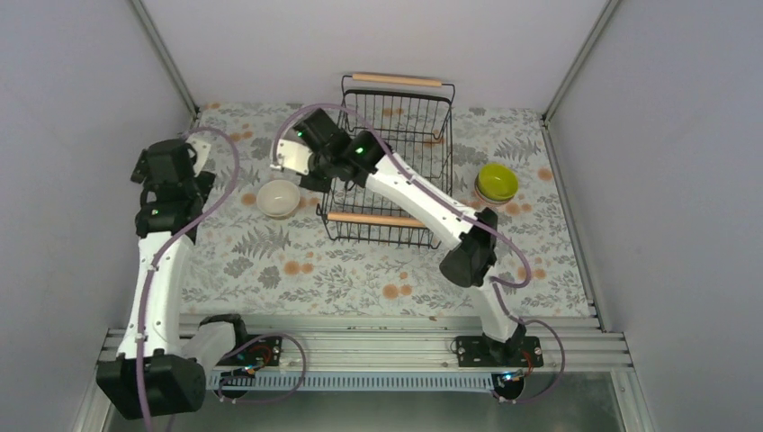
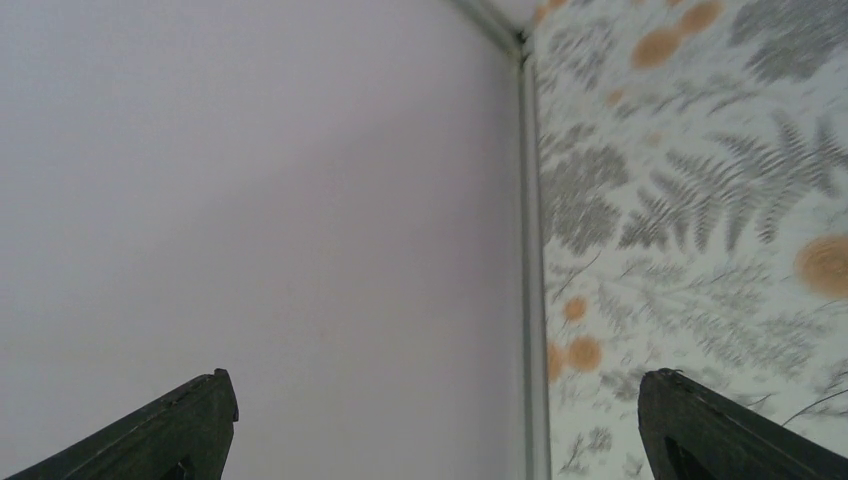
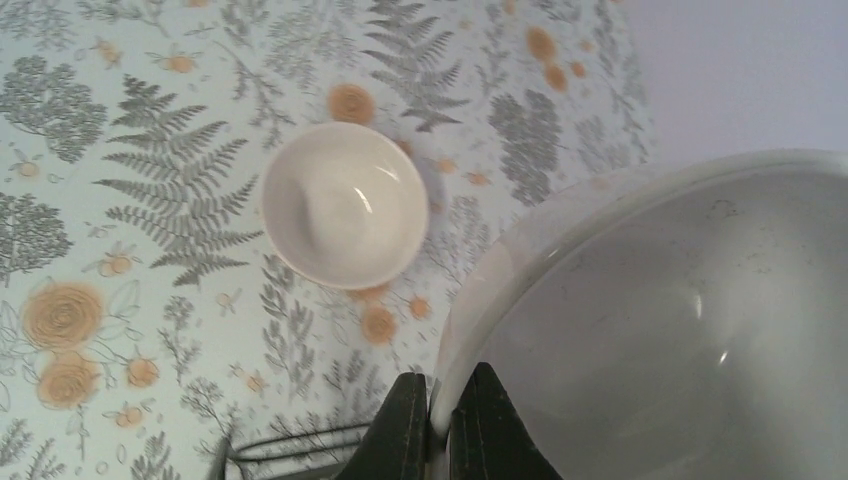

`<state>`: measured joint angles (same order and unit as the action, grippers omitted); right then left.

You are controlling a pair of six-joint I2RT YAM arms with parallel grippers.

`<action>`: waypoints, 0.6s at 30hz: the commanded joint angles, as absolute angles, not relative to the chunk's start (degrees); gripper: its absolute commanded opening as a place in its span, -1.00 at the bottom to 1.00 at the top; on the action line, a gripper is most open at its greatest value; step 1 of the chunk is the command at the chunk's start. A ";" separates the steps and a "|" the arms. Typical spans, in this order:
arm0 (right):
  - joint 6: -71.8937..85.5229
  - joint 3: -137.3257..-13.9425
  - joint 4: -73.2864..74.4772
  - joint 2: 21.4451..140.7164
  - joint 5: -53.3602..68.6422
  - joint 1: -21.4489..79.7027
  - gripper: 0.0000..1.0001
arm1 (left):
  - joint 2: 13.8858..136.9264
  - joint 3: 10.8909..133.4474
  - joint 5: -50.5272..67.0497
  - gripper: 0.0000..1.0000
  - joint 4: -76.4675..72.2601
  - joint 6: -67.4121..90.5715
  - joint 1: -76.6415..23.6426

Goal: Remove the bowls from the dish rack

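Note:
The black wire dish rack [image 1: 409,135] with two wooden handles stands at the back middle of the table. My right gripper [image 3: 441,415] is shut on the rim of a pale grey bowl [image 3: 660,330], held above the table just left of the rack [image 3: 285,447]. From above, that bowl [image 1: 290,155] shows tilted at the gripper's tip. A cream bowl [image 1: 278,199] [image 3: 345,205] sits upright on the cloth below it. A green bowl [image 1: 497,183] rests right of the rack. My left gripper [image 2: 440,395] is open, holds nothing and faces the left wall.
The left arm [image 1: 166,193] is folded near the left wall [image 2: 250,200], beside the corner rail [image 2: 531,250]. The right arm [image 1: 423,198] stretches diagonally over the rack's front handle [image 1: 373,219]. A floral cloth [image 1: 360,270] covers the table.

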<state>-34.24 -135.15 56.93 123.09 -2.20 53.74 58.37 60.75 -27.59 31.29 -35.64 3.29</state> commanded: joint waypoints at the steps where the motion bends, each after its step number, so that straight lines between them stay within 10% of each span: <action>1: -36.03 -137.20 53.51 126.40 -0.77 56.44 -0.94 | 56.71 58.17 -19.04 1.00 27.96 -33.64 14.18; 18: -42.91 -138.48 46.11 138.43 -5.41 61.18 -0.94 | 59.94 54.05 -3.44 1.00 28.70 -30.09 28.80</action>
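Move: The right hand, already pinching a bowl by its rim, is taking it to the white bowl on the table, about 8 cm ahead, 14 cm to the left and some 24 cm below. The dish rack's middle is roughly 15 cm ahead, 17 cm right and 20 cm down; its near wooden handle is 3 cm back, 15 cm right and 15 cm down. From the empty left hand the white bowl lies about 11 cm ahead, 18 cm right and 26 cm below. Down and to the left comes the right hand, about 11 cm lower and 7 cm across, slowing towards the end as it brings its pinched bowl towards the white bowl on the table, with a turn of some 10 degrees counter-clockwise. The left hand swings clear, leftward towards the side wall and then down, fingers still wide open, its right side dropping nothing and its left side tipping down. ##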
